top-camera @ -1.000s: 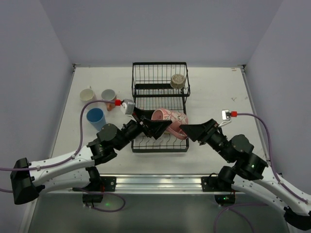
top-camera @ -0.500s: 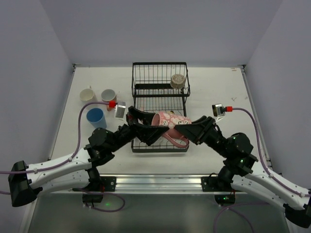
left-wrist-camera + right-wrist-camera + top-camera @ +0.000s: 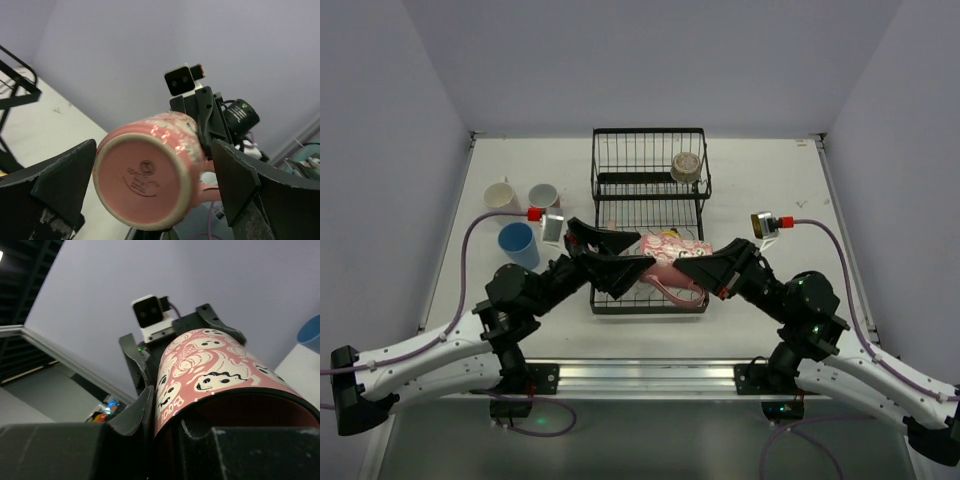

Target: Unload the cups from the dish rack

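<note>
A pink patterned cup (image 3: 672,250) hangs on its side above the front lower tier of the black wire dish rack (image 3: 649,131). My right gripper (image 3: 692,272) is shut on its rim, one finger inside and one outside, as the right wrist view shows (image 3: 165,435) on the ghost-printed cup (image 3: 220,365). My left gripper (image 3: 638,250) stands open at the cup's base. In the left wrist view the pink base (image 3: 142,185) sits between the spread fingers (image 3: 65,185) without touching them. A small grey-beige cup (image 3: 687,166) stands on the rack's upper shelf.
Three cups stand on the table left of the rack: a cream one (image 3: 500,194), a white one (image 3: 543,196) and a blue one (image 3: 517,242). Walls close the table at the back and both sides.
My right gripper has closed on the patterned cup's rim. My left gripper has opened wider and drawn back a little to the left, off the cup.
</note>
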Controlling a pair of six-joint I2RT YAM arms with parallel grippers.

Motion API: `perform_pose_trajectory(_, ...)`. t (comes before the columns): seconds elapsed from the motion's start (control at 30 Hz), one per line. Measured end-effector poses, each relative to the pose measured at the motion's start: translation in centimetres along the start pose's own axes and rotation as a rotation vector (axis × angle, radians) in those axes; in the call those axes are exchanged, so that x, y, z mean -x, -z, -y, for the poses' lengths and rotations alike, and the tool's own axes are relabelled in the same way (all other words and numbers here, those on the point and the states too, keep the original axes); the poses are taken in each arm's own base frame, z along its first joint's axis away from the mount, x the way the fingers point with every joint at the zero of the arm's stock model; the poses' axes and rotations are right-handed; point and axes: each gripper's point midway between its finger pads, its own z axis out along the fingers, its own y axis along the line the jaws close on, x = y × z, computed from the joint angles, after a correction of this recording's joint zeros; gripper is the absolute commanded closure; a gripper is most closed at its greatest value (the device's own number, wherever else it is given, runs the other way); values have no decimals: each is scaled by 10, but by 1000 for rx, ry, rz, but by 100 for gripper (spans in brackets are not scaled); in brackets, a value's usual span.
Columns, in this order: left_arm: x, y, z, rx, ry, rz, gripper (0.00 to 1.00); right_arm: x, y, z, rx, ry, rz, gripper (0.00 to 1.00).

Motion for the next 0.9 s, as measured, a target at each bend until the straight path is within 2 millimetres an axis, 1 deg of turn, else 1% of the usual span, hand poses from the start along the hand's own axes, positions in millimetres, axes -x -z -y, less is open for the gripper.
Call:
perform_pose_trajectory(0.03,4,1,-4,30,-18,2,0,2,-1,3,-23,15,5,100)
perform_pose_trajectory(0.1,23,3,-4,81,-53,34,0,7,-2,17,-107,58,21,100)
perform_pose_trajectory(0.2,58,11,6,108,-95,109,0,15,-2,39,-223,120,44,100)
perform_pose_trajectory(0.27,73,19,9,128,-115,145,0,18,-1,50,-285,154,43,100)
perform_pose_trajectory(0.33,81,26,7,162,-130,156,0,21,0,57,-342,193,38,100)
perform_pose_trajectory(0.37,82,28,3,191,-145,151,0,24,1,60,-375,218,37,100)
perform_pose_trajectory(0.43,76,34,-11,267,-172,104,0,36,4,60,-436,281,44,100)
perform_pose_trajectory(0.47,71,37,-20,308,-190,75,0,46,7,58,-479,320,52,100)
perform_pose_trajectory(0.5,66,42,-28,351,-207,40,0,61,9,54,-528,368,68,100)
perform_pose_trajectory(0.6,50,61,-50,447,-255,-51,0,112,14,34,-649,509,159,100)
perform_pose_trajectory(0.63,44,69,-57,475,-269,-81,0,125,15,30,-687,543,183,100)
perform_pose_trajectory(0.67,39,77,-63,501,-284,-110,0,145,19,22,-739,593,224,100)
perform_pose_trajectory(0.73,29,89,-73,534,-303,-151,0,173,25,18,-824,653,273,100)
perform_pose_trajectory(0.8,21,101,-83,565,-321,-191,0,201,34,22,-930,700,310,100)
perform_pose_trajectory(0.87,11,109,-92,592,-339,-234,0,224,41,40,-1036,718,317,100)
perform_pose_trajectory(0.9,5,112,-96,601,-348,-257,0,234,45,55,-1094,718,310,100)
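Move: The pink cup is already pinched by its rim in the right hand, bound for open table roughly 28 cm forward, 20 cm right and 35 cm below. Small patterned cup, upper rack: about 26 cm straight ahead, 20 cm below; yellow cup, lower rack: 14 cm ahead, 2 cm left, 33 cm below. From the open left hand, the beige cup sits about 12 cm ahead, 3 cm left, 31 cm below, the glass 9 cm ahead, 3 cm right, 33 cm below. The right hand carries the pink cup about 25 cm forward-right while the open left hand retreats left, then down. ##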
